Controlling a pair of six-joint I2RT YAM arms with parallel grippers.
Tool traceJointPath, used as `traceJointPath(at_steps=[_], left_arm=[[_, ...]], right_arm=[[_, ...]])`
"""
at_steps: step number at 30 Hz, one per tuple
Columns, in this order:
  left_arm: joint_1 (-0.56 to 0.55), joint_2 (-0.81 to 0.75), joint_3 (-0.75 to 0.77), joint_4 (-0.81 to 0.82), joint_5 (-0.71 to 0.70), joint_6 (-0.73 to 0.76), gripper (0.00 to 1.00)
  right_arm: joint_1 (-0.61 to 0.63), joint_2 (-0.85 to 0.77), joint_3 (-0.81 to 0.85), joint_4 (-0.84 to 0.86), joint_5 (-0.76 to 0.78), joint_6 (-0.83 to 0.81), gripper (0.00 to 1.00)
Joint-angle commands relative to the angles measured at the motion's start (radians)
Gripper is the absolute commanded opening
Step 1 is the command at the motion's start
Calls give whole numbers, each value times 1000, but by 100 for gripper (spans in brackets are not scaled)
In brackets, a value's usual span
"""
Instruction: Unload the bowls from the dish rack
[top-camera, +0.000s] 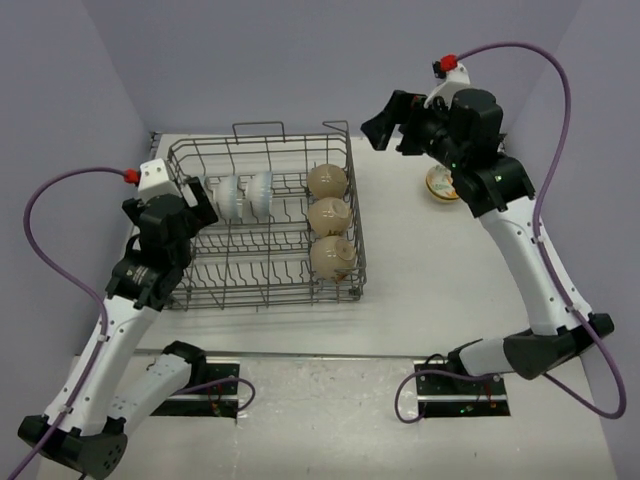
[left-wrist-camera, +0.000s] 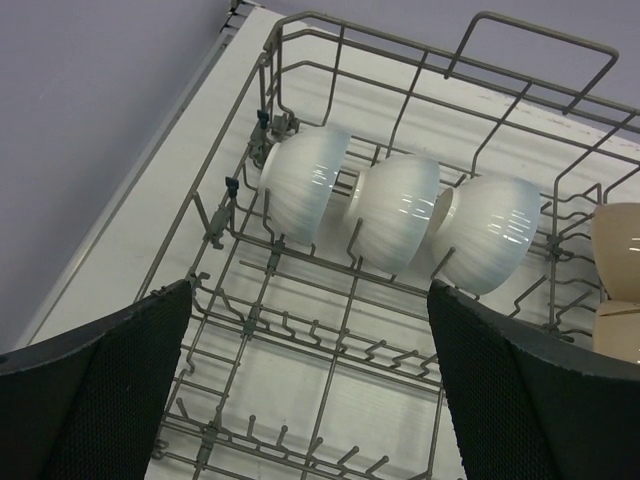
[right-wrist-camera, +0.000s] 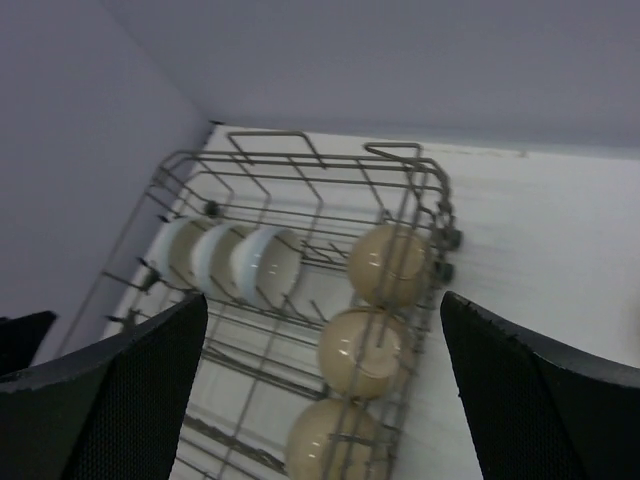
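The grey wire dish rack (top-camera: 250, 268) stands left of centre. Three white bowls (top-camera: 243, 196) stand on edge in a row in its far left part. Three beige bowls (top-camera: 328, 217) stand in a column along its right side. A yellow bowl (top-camera: 441, 185) sits on the table to the right, partly behind the right arm. My left gripper (top-camera: 197, 200) is open over the rack's left side, just short of the white bowls (left-wrist-camera: 400, 210). My right gripper (top-camera: 388, 124) is open and empty, high beyond the rack's far right corner, with the beige bowls (right-wrist-camera: 362, 352) below it.
Purple walls close the table at the left, back and right. The rack's looped handles (left-wrist-camera: 530, 40) and upright tines (left-wrist-camera: 330, 375) rise around the bowls. Bare white table (top-camera: 430, 280) lies right of the rack.
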Motion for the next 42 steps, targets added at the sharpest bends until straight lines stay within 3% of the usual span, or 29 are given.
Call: traceJointPath(at_steps=[1,7,11,18,22,27,31,42], left_arm=[[13,40,79,-36,28,-45,100],[12,150,179,-91,81,-51,100],[12,203,231,-119,74,-48,100],[-3,365,360,-223,44,-19,100],[-5,333,361,-210,44,-50,100],[-5,178,302,-125,-44,-61,100],[-5,82,245,-55,-50,-13,100],[-5,9,93,-16,-31,30,100]], right_arm=[[63,8,-136,288,-153,207,99],[184,40,-151,305,-81,222,99],[201,51,-175,307,-76,236,99],[203,-72,-351,390,-99,201,99],[204,79,-191,305,-308,199,95],[233,331,87,180,-269,248,85],[287,572,311,86,-153,271,84],[327,778,385,100,-14,418,78]])
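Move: From the right gripper, the rightmost white bowl in the rack lies about 29 cm to the left, some 9 cm ahead and roughly 31 cm below. The next white bowl stands about 9 cm farther left, level with it. The far tan bowl sits some 12 cm ahead and 10 cm left of the gripper; the middle tan bowl is 2 cm ahead, 10 cm left. From the left gripper, the rightmost white bowl lies about 19 cm ahead, 14 cm right and 18 cm down. Bring the empty right gripper left about 25 cm and down over the rack's right side towards the rightmost white bowl, sinking, rising briefly, then diving forward, left and down. Tip its fingers down some 30 degrees, turn them counter-clockwise and narrow them slightly. Ease the open left gripper forward and right, then back and up, and finally sink a little. ##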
